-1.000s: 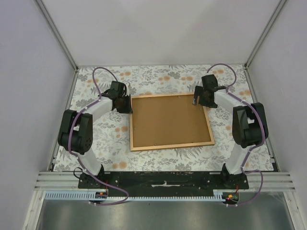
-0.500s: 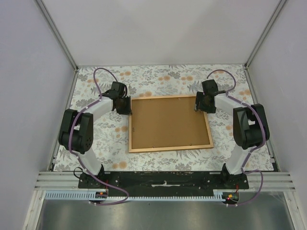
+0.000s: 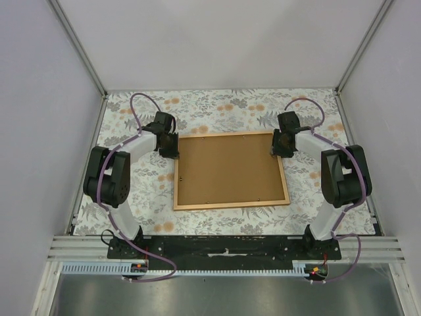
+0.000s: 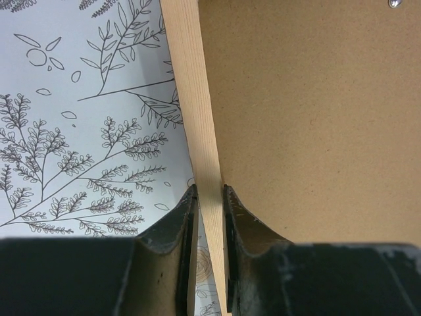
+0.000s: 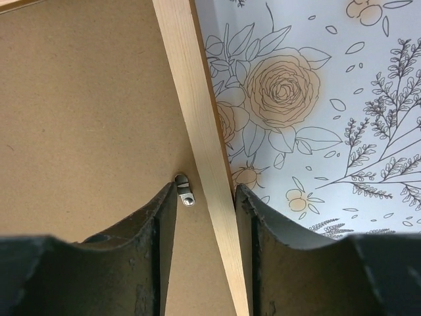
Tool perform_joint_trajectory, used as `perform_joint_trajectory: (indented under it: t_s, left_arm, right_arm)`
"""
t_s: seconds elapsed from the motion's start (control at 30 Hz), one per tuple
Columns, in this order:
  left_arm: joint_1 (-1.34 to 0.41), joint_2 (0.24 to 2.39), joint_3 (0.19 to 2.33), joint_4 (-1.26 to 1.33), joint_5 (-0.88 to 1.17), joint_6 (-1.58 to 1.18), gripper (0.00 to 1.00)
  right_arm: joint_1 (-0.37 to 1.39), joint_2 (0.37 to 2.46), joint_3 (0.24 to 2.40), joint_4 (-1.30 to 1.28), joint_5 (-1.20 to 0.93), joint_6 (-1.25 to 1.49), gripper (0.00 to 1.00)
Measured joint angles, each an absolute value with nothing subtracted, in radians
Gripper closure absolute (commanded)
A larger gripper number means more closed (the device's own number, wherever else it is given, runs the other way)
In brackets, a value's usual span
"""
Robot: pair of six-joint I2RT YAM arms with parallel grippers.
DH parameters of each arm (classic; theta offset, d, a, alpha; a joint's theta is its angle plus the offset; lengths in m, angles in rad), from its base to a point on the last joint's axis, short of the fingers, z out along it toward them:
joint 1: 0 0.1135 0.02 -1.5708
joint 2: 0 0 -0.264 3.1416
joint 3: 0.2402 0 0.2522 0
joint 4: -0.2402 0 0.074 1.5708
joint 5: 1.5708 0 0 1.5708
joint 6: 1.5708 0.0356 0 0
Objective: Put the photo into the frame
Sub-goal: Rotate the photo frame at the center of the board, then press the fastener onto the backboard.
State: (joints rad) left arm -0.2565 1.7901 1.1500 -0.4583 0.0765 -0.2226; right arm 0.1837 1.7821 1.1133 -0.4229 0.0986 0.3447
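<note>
The frame [image 3: 230, 205] lies flat on the floral tablecloth, back side up, its opening filled by the plain brown backing board [image 3: 230, 170]. The photo is hidden. My left gripper [image 3: 172, 150] is at the frame's far left corner. In the left wrist view the left gripper [image 4: 209, 194] is shut on the pale wooden left rail [image 4: 197, 131]. My right gripper [image 3: 279, 146] is at the far right corner. There the right gripper [image 5: 205, 194] straddles the right rail [image 5: 191, 85]; the outer finger touches the rail and a gap remains on the inner side.
A small metal turn clip [image 5: 185, 195] sits on the backing board just inside the right rail, by my inner right finger. The floral tablecloth [image 3: 217, 105] surrounds the frame. Grey walls and metal posts close in the table on three sides.
The frame has swung and slid a little left, now lying squarer. My right gripper has come down over the right rail and its jaws have narrowed. The left grip has not changed.
</note>
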Motion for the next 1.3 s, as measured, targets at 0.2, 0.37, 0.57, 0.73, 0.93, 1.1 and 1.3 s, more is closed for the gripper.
perform_joint_trajectory:
  t_s: [0.2, 0.37, 0.57, 0.73, 0.93, 1.1, 1.3]
  left_arm:
    - [-0.257, 1.797, 1.159, -0.465, 0.068, -0.225, 0.98]
    - [-0.257, 1.798, 1.161, -0.466, 0.059, -0.228, 0.98]
    - [-0.257, 1.799, 1.162, -0.466, 0.055, -0.234, 0.98]
    - [-0.257, 1.799, 1.164, -0.467, 0.057, -0.243, 0.75]
    - [-0.255, 1.794, 1.17, -0.468, 0.081, -0.286, 0.49]
    - [-0.26, 1.738, 1.168, -0.48, 0.082, -0.322, 0.48]
    - [-0.292, 1.639, 1.116, -0.514, 0.044, -0.329, 0.46]
  right_arm:
    - [0.18, 1.781, 1.112, -0.427, 0.098, 0.348, 0.69]
    - [0.175, 1.781, 1.113, -0.43, 0.094, 0.352, 0.85]
    - [0.175, 1.781, 1.114, -0.432, 0.083, 0.352, 1.0]
    - [0.175, 1.781, 1.115, -0.434, 0.084, 0.356, 1.0]
    - [0.175, 1.781, 1.115, -0.436, 0.084, 0.366, 1.0]
    - [0.175, 1.781, 1.115, -0.437, 0.084, 0.372, 1.0]
    - [0.175, 1.781, 1.119, -0.446, 0.083, 0.374, 1.0]
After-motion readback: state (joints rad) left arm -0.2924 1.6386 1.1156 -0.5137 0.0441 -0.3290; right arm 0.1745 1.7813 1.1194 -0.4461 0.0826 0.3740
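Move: My left fingers already pinch the photo frame's left rail; that rail's middle is about 5 cm back along it, and a small metal clip on the board sits some 7 cm back and 2 cm right. My right hand straddles the right rail, half open, with the rail's middle about 4 cm back and 1 cm right. Another clip lies about 1 cm to its left, level with it. All are at fingertip height. My right hand stays low in place and closes on the frame's right rail, pinching it and keeping that grip. My left hand keeps hold of the left rail until the right is well closed, then opens its fingers, lifts straight off the rail about 4 cm, and finally draws back some 2 cm towards me, still over the rail. ##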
